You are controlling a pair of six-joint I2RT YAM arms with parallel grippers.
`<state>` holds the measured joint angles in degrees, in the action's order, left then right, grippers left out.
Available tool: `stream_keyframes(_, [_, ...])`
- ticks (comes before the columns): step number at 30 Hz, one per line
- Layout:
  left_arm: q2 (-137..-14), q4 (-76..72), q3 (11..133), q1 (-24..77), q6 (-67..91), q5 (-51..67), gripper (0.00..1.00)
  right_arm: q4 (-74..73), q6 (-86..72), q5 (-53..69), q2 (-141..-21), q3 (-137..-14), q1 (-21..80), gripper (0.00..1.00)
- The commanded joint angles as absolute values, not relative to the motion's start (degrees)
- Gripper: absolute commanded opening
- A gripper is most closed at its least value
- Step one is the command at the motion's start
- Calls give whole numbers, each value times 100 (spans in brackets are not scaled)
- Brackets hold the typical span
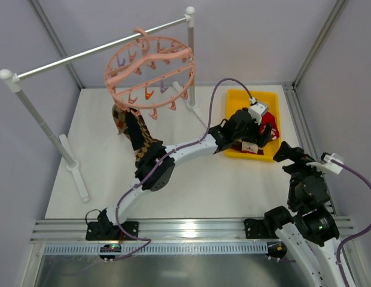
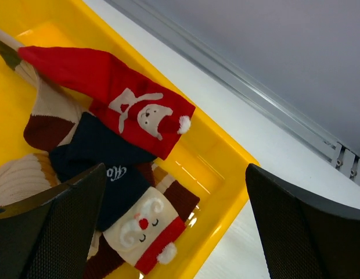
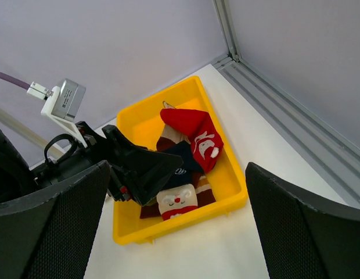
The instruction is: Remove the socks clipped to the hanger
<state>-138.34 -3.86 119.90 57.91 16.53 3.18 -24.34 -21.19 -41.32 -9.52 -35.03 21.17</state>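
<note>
The salmon-pink hanger (image 1: pixel 149 75) hangs by its hook from the rail at the back left. A brown, tan and black argyle sock (image 1: pixel 136 136) dangles from a clip at its near-left rim, its lower end hidden behind my left arm's elbow. My left gripper (image 1: pixel 257 136) (image 2: pixel 174 232) hovers open over the yellow bin (image 1: pixel 236 95), nothing between its fingers. Below it lie a red sock (image 2: pixel 110 87), a navy sock (image 2: pixel 99 157) and a Santa-face sock (image 2: pixel 142 224). My right gripper (image 1: pixel 290 154) (image 3: pixel 177 232) stands open and empty just right of the bin, facing it.
A grey metal rail (image 1: pixel 96 51) on white posts (image 1: pixel 24 101) spans the back left, its feet on the white table. The yellow bin (image 3: pixel 168 229) sits at the back right near the side frame. My left arm (image 1: pixel 185 149) stretches diagonally across the table.
</note>
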Motion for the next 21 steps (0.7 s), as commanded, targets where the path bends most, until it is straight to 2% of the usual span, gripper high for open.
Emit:
stream_keyframes(1, [-13298,199,12331,5810,1653,475,99,-2426,-2171,-4061,-1011,-3683,2101,98])
stream_keyframes(3, [-12939,255,11999,5810,1617,396,100,-2435,-2188,-4043,-1002,-3665,2109,98])
stream_keyframes(8, [-11235,-1429,8706,5810,1609,-234,100,-2242,-2145,-3973,-1133,-3533,2109,98])
stream_keyframes(10, [-10453,-1512,7531,5809,1556,-473,99,-2154,-2127,-3885,-1212,-3463,2101,98])
stream_keyframes(14, [-9441,-1407,5979,5801,1573,-939,100,-1662,-2171,-3604,-1458,-3261,2109,98])
stream_keyframes(21, [-7859,-1591,3720,5792,2319,-2520,100,-1108,-2294,-3103,-2179,-3068,2101,98])
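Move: The last hanging socks, one checkered and one dark, are some 52 cm to the left of the left hand, level with it fore and aft and at roughly its height. From that hand the yellow bin's middle is about 10 cm ahead, 3 cm left and 15 cm below, the red sock in it 9 cm ahead and 3 cm right, and the white stand foot 27 cm left and 16 cm ahead. From the right hand the hanging socks are about 57 cm left, 16 cm ahead and 10 cm lower. Empty and wide open, the left hand leaves the bin and sweeps about 27 cm left and 11 cm back towards the hanging socks, staying level at first, then dipping some 6 cm late on while the wrist turns counter-clockwise and its left side rises. The right hand, also still open, holds back at first, then eases about 4 cm forward and nearly as much left and down, towards the bin. ##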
